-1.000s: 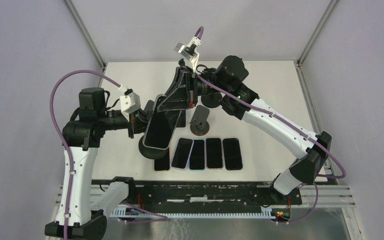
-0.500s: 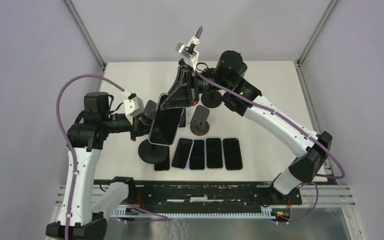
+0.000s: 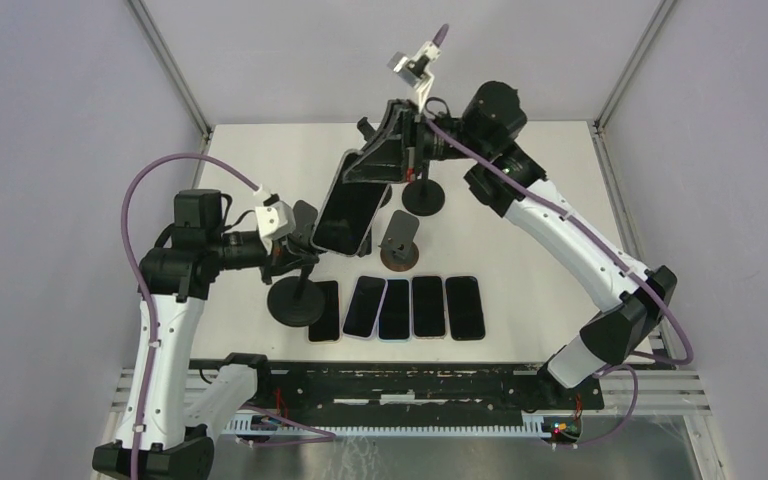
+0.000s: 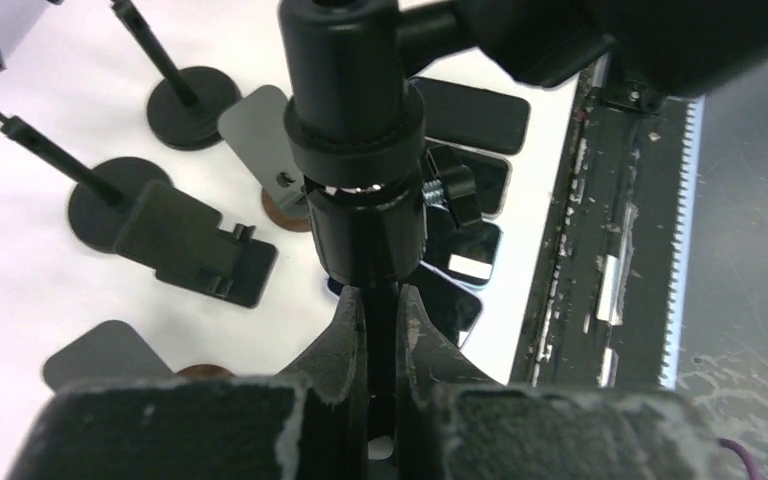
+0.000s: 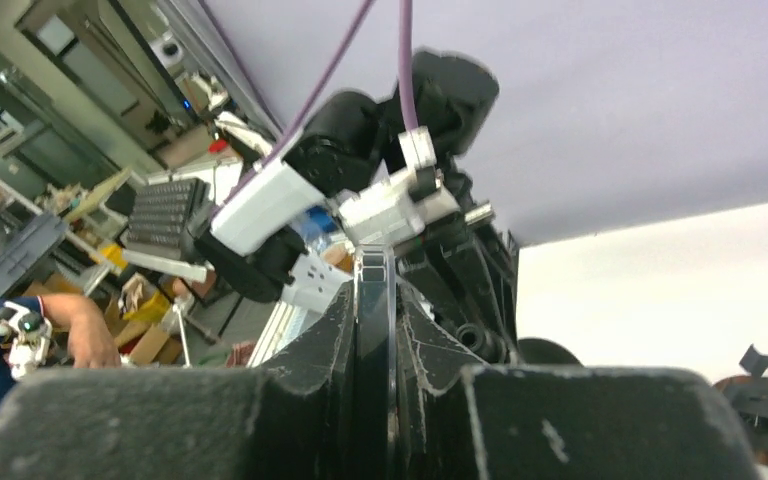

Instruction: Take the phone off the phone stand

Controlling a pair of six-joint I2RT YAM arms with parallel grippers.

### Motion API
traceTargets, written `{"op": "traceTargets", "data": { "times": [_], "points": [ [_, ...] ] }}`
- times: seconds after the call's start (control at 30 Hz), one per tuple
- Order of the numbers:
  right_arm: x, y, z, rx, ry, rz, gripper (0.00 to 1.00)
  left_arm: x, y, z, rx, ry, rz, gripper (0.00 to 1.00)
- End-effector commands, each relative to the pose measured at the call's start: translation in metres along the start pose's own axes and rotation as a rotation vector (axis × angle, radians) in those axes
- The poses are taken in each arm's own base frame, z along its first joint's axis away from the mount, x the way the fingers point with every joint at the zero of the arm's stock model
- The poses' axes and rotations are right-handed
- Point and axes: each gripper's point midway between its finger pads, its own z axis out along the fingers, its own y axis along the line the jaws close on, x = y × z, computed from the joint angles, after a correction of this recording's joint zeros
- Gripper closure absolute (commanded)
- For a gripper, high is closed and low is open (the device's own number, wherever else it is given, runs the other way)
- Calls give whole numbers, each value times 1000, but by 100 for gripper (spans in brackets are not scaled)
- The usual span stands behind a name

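Note:
My right gripper (image 3: 375,165) is shut on a black phone (image 3: 346,214) and holds it tilted in the air, clear of the stand. In the right wrist view the phone (image 5: 374,330) shows edge-on between my right gripper's fingers (image 5: 375,335). My left gripper (image 3: 295,245) is shut on the thin post of the black phone stand (image 3: 296,299), whose round base is held above the table. In the left wrist view my left gripper (image 4: 380,320) clamps the post just under the stand's thick joint (image 4: 358,140).
A row of several dark phones (image 3: 412,306) lies flat at the front of the white table (image 3: 540,200). A stand with a brown base (image 3: 399,243) and another black stand (image 3: 423,197) are behind them. More stands show in the left wrist view (image 4: 196,93).
My right gripper has lifted the phone up, back and to the right, off the stand. My left gripper has stayed on the stand post, shifting slightly right.

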Motion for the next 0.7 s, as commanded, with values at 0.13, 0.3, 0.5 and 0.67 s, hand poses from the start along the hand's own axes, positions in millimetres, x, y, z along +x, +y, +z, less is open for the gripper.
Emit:
{"op": "traceTargets", "data": {
  "times": [0.13, 0.3, 0.5, 0.67],
  "points": [
    [-116, 114, -57, -41, -329, -422, 100, 28, -22, -8, 40, 98, 50, 98],
    [-120, 68, -83, 194, -285, -396, 100, 14, -23, -12, 32, 74, 67, 98],
    [-28, -93, -192, 806, -107, -116, 100, -21, -28, -16, 51, -12, 57, 98],
    [87, -170, -298, 1298, 105, 91, 100, -38, -30, -18, 64, -57, 50, 98]
  ]
}}
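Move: The empty spot past the right end of the phone row is about 27 cm right of the right hand, 4 cm back and 48 cm below. The row's last phone lies some 20 cm right and 4 back; the brown-based stand is about 6 cm right, 8 ahead, both far below. From the left hand, the spot is roughly 38 cm right, 3 back and 29 below. Right hand carries the phone from the held stand, about 18 cm right, 14 forward, rising then dropping, turning clockwise. ##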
